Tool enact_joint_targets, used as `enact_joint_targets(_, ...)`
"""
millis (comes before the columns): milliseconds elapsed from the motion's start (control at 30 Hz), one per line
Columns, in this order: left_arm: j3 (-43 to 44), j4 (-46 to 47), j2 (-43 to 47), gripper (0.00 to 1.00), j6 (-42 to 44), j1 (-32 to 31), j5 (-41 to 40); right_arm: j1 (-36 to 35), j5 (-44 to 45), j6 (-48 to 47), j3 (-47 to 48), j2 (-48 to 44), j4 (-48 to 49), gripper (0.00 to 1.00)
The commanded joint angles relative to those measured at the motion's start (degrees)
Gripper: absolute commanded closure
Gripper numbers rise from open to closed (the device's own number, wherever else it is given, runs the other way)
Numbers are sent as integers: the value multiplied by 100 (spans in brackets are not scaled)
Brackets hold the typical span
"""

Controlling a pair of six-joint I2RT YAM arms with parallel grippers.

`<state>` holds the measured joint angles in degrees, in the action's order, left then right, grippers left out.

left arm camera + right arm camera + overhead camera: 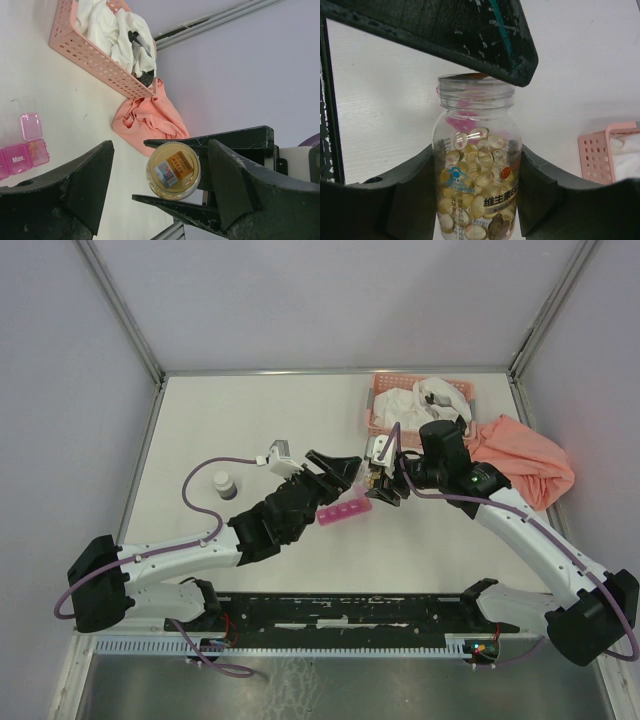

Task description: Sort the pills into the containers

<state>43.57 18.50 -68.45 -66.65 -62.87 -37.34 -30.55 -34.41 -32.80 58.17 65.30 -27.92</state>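
My right gripper (476,160) is shut on a clear capped bottle (477,170) full of yellow softgel pills (482,167). In the left wrist view the bottle's labelled end (173,171) lies between my left gripper's (161,156) wide fingers (87,175), with a gap on each side, so that gripper is open. The magenta-pink strip of containers (343,512) lies on the table just below both grippers. One of its lids (31,125) stands open, and a compartment (37,151) next to the "Mon." one holds yellowish pills. My left gripper (340,468) and right gripper (384,483) nearly meet above the strip.
A salmon lattice basket (375,410) with white cloth stands at the back right. An orange cloth (525,462) lies beside it. A small grey-white round object (225,483) sits on the table to the left, near the left arm's purple cable.
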Motion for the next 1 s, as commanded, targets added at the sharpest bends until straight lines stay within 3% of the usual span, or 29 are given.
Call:
enact_joint_targets(0,255,122,-56,18,-247,-51,-211,-46,29,-29,89,-8,173,94)
enact_joint_targets(367,345,198,-206,40,-253,-85,122,-63,72,-34,109,41,156,95)
enact_joint_targets(700,280,227,-222,67,-272,-90,377,-59,-58,125,189,102,102,94)
enact_joint_targets(867,-115,1009,-109,78,338,-66,731,-12,-701,524,414,260,-99,95)
enact_joint_targets(967,-496,1667,69,80,1061,66,1374,133,-1355,877,523,385,-168,95)
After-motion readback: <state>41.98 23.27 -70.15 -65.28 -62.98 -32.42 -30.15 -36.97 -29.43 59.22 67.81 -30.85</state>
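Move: The clear, stickered cap on the pill bottle lies about 2 cm to the right of the left hand point, level with it, between the open fingers. The bottle's body is some 5 cm to the right, 1 cm back and 4 cm lower. The pink pill organizer is on the table roughly 4 cm back, 1 cm left and 19 cm below; the basket is 22 cm ahead, 20 cm right, 18 cm down. From the right hand, the cap is about 3 cm left, 2 cm ahead and 4 cm up. Rightward by about 1.5 cm, easing slightly back and down at the end, the left hand centres on the bottle cap while its fingers close from wide to half open and pinch the rim from both sides. It turns barely 5 degrees clockwise. The right hand keeps its grip on the bottle and sinks about 1 cm, tipping some 5 degrees near the end. ##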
